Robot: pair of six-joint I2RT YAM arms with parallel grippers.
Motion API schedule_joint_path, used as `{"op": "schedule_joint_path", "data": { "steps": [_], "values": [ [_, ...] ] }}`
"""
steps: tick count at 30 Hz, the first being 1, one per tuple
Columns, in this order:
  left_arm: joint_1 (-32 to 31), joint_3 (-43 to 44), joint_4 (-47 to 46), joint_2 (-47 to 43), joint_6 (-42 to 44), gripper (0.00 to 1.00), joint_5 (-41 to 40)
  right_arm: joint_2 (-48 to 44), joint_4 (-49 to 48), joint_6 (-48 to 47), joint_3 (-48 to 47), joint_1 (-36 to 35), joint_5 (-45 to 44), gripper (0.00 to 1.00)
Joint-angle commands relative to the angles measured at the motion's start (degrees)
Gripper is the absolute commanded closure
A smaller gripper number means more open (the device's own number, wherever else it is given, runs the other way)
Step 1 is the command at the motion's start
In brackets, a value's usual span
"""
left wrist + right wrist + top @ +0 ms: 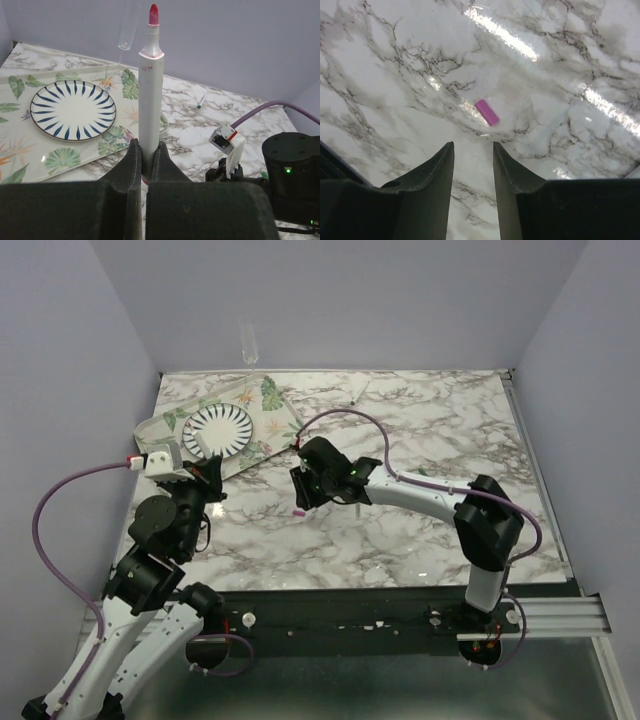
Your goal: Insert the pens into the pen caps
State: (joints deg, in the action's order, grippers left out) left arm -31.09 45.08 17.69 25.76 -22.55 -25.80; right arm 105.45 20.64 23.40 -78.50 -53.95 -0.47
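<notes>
My left gripper [146,155] is shut on a white-barrelled pen [150,100], which stands upright with its bare pink tip on top. In the top view this gripper [210,472] sits at the near edge of the leaf-print tray. A pink pen cap [486,112] lies flat on the marble just beyond my right gripper [473,145], whose jaws stand open with nothing between them. From above, the cap [300,512] is right below the right gripper [301,497] at mid-table. A second thin pen [358,392] lies near the back wall, also seen as a pen [201,100] in the left wrist view.
A leaf-print tray [165,425] holding a blue-striped plate [220,410] lies at the back left. A clear tube-like object [248,340] stands against the back wall. Walls close the table on three sides. The right arm's purple cable [350,418] loops over the table's middle.
</notes>
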Motion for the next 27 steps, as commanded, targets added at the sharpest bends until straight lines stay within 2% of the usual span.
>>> {"op": "schedule_joint_path", "data": {
  "steps": [1, 5, 12, 23, 27],
  "values": [
    [0.2, -1.1, -1.2, -0.3, -0.1, 1.00, -2.8, 4.2, 0.0, -15.3, -4.7, -0.4, -0.5, 0.56],
    [0.2, -1.2, -1.3, -0.4, 0.0, 1.00, -2.3, 7.5, -0.7, -20.2, -6.8, -0.3, 1.7, 0.56],
    [0.2, -1.9, -2.6, -1.2, 0.4, 1.00, -0.2, 12.1, 0.1, -22.8, -8.9, -0.5, 5.7, 0.57],
    [0.2, -2.0, -3.0, -1.1, 0.7, 1.00, 0.5, 15.8, 0.4, -25.1, -8.1, -1.7, 5.2, 0.59],
    [0.2, -2.1, -3.1, -0.9, 0.8, 1.00, 0.5, 18.4, 1.7, -24.7, -9.0, -2.6, 1.6, 0.64]
  ]
}}
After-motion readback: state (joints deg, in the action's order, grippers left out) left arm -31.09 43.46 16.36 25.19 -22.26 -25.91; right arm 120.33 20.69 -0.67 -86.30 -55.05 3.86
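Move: The pink pen cap lies on the table some 9 cm below the open right hand and about 2 cm to its left, neither ahead nor back. On the same tabletop, a loose pen lies about 11 cm to that hand's right and 4 cm farther out, and the striped plate about 22 cm ahead and 23 cm left. From the left hand, already holding the uncapped pen, the cap is about 14 cm right and roughly level, but some 32 cm below. Down onto the pink cap goes the right hand: it first slips about 2 cm forward and a little left, then sinks some 7 cm while easing back about 1 cm, slowing near the table. The wrist turns roughly 25 degrees counter-clockwise on the way, bringing the still-open fingertips to either side of the cap; contact can't be seen. ##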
